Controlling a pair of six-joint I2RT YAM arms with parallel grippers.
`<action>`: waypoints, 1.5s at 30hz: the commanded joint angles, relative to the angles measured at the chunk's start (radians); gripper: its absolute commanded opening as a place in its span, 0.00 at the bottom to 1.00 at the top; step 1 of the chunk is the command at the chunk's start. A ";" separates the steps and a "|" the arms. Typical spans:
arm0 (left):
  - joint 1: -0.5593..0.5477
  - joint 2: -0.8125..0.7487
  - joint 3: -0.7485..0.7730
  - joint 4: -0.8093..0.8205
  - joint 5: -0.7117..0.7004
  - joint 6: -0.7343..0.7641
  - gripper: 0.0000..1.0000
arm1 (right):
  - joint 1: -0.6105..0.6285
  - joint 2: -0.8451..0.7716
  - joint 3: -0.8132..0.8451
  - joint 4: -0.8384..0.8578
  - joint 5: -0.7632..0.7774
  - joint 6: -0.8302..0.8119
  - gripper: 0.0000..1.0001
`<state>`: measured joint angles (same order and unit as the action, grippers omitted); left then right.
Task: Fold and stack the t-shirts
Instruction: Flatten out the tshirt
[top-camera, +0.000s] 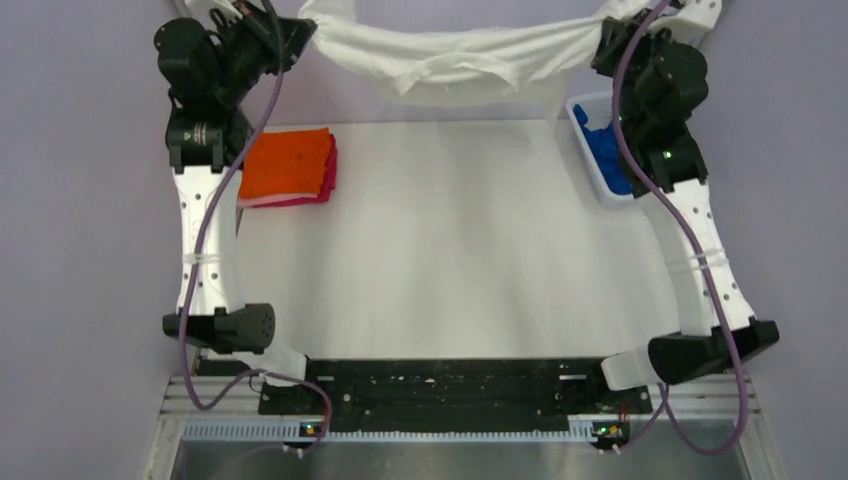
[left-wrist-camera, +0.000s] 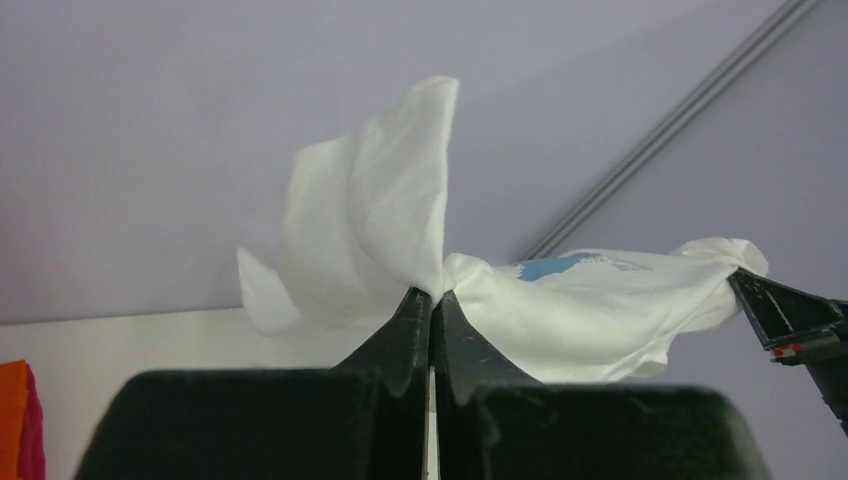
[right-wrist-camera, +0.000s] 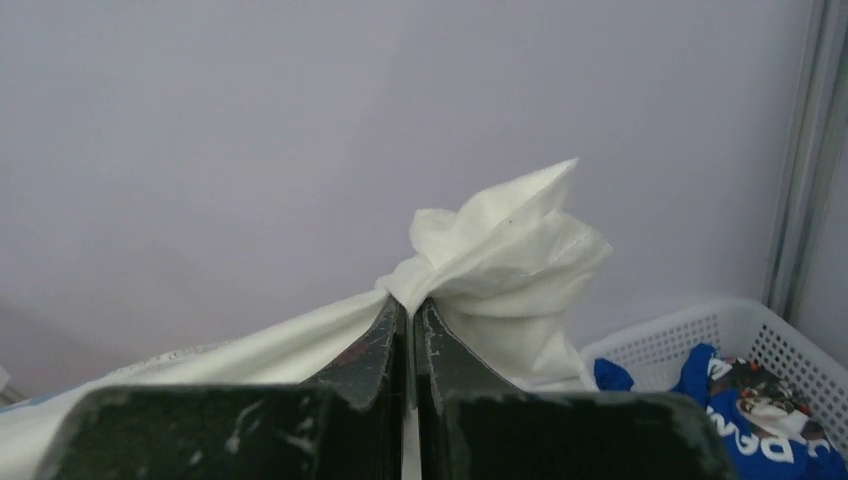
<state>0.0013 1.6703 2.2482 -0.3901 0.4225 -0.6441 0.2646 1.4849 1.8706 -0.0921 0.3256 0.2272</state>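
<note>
The white t-shirt (top-camera: 460, 55) hangs stretched in the air at the far edge of the table, between my two grippers. My left gripper (top-camera: 290, 22) is shut on its left end (left-wrist-camera: 380, 220); a blue print patch shows in the left wrist view. My right gripper (top-camera: 615, 25) is shut on its right end (right-wrist-camera: 500, 260). The orange t-shirt (top-camera: 285, 163) lies folded on top of the folded pink one (top-camera: 328, 175) at the table's left. The blue t-shirt (top-camera: 605, 150) with white lettering lies crumpled in the basket, also in the right wrist view (right-wrist-camera: 760, 420).
The white mesh basket (top-camera: 590, 185) stands at the table's right edge, under my right arm. The white table (top-camera: 450, 250) stretches between the arms. A lilac wall stands behind.
</note>
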 joint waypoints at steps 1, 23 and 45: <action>-0.008 -0.112 -0.255 -0.019 0.030 0.017 0.00 | -0.001 -0.163 -0.216 -0.067 -0.057 0.002 0.00; -0.007 -0.683 -1.505 -0.195 -0.381 -0.052 0.99 | 0.006 -0.863 -1.316 -0.461 -0.350 0.399 0.98; -0.221 -0.013 -1.382 0.173 -0.190 -0.161 0.99 | 0.150 0.242 -0.954 0.080 -0.439 0.375 0.97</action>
<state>-0.2432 1.4769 0.7204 -0.2710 0.3679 -0.8268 0.3676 1.7187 0.9649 -0.0864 -0.0784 0.5766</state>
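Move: Both shut grippers hold the white t-shirt stretched high between them. Its landing place is the near table: about 20 cm back, 3 cm left and 53 cm below the left hand, and some 26 cm back, straight below and 52 cm down from the right hand. The orange pile lies roughly 17 cm ahead, 19 cm left and 50 cm below the left hand; the basket is about 20 cm ahead, 27 cm right and 45 cm below the right hand. Back and down together, both arms sweep the held t-shirt nearly 50 cm down towards the near table, fingers tipping some 60 degrees downward and opening near the bottom to let go. After a short lift, the open left hand shifts right and sinks to the shirt's near-left part; the open right hand reaches about 15 cm forward and also left, sinking onto the body beside the print. ##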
